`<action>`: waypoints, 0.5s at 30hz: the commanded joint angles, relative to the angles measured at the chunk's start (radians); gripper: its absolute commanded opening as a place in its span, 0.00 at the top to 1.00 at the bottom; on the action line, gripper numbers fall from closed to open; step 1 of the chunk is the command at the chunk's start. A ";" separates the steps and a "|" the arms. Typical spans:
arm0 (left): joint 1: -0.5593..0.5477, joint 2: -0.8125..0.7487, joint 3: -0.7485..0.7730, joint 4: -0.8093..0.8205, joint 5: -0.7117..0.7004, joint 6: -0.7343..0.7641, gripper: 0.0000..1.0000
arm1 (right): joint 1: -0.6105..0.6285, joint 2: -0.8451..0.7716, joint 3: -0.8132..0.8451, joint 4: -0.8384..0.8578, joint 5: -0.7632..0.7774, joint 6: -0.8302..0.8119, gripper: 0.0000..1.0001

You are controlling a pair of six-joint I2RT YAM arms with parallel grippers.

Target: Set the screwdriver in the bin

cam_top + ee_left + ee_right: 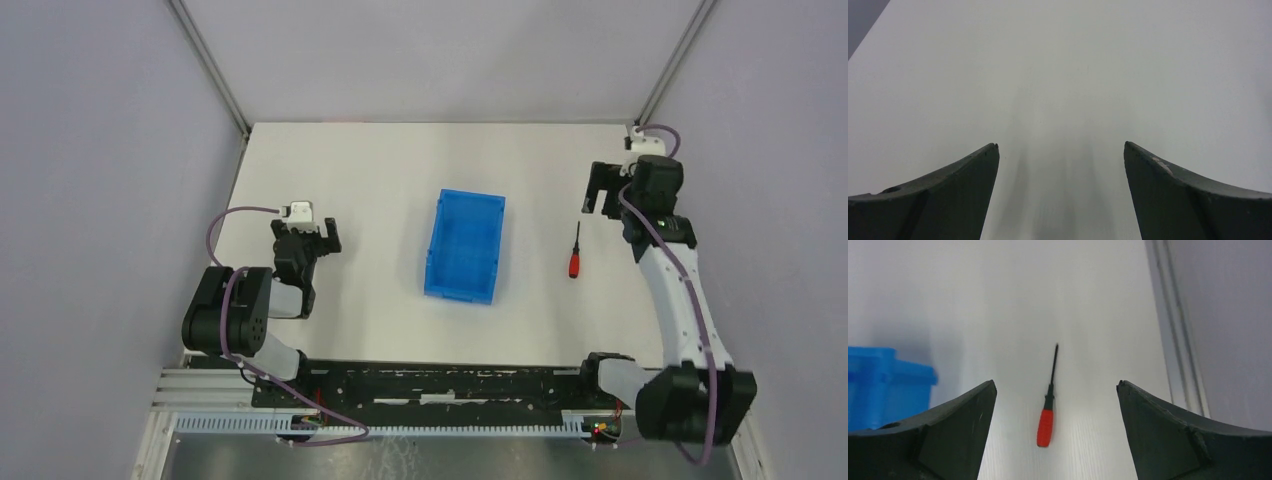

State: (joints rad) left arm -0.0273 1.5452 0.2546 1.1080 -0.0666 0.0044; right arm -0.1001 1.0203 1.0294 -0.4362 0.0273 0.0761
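The screwdriver (575, 256), with a red handle and a thin black shaft, lies flat on the white table to the right of the blue bin (465, 245). Its handle points toward the arm bases. My right gripper (598, 198) hovers open just beyond and right of it. In the right wrist view the screwdriver (1046, 420) lies on the table between the spread fingers of the right gripper (1056, 382), untouched, and a corner of the bin (878, 385) shows at the left. My left gripper (318, 240) is open over bare table left of the bin. The left gripper (1060, 145) holds nothing.
The bin stands upright in the middle of the table (380, 170), its inside showing nothing. Grey walls close in the left, right and back sides. A metal rail (1175, 340) runs along the table's right edge near the screwdriver.
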 commanded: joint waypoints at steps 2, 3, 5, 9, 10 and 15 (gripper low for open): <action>0.007 -0.017 0.003 0.031 0.014 -0.029 0.00 | 0.000 0.215 -0.108 -0.167 0.081 0.017 0.05; 0.007 -0.017 0.003 0.033 0.014 -0.029 0.00 | 0.000 0.229 -0.138 -0.134 0.079 0.035 0.07; 0.007 -0.017 0.003 0.032 0.013 -0.029 0.00 | 0.000 0.257 -0.189 -0.078 0.078 0.059 0.10; 0.007 -0.017 0.003 0.032 0.013 -0.029 0.00 | 0.001 0.339 -0.253 0.014 -0.064 0.072 0.22; 0.008 -0.017 0.003 0.033 0.013 -0.029 0.00 | 0.001 0.359 -0.252 0.023 -0.087 0.072 0.26; 0.008 -0.017 0.003 0.033 0.014 -0.029 0.00 | 0.005 0.394 -0.249 0.056 -0.034 0.086 0.28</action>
State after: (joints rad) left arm -0.0273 1.5452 0.2546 1.1080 -0.0666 0.0044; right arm -0.0982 1.4090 0.7700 -0.4644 -0.0120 0.1368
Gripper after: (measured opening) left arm 0.997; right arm 0.727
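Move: The screwdriver lies on the table about 25 cm below the right hand, roughly 2 cm to its left. Its middle is about level with the hand fore and aft, with the red handle pointing back towards the robot. The bin is level with the screwdriver, some 26 cm to the left of it. From the left hand, the screwdriver is about 62 cm to the right, 3 cm back and 6 cm below. Towards the screwdriver's red handle the right hand drops fast, about 22 cm, drawing back some 5 cm on the way and easing off near the table. The wrist tips the fingers nearly 40 degrees further down, and they close by about a quarter, ending spread either side of the handle's line, with no touch visible. ##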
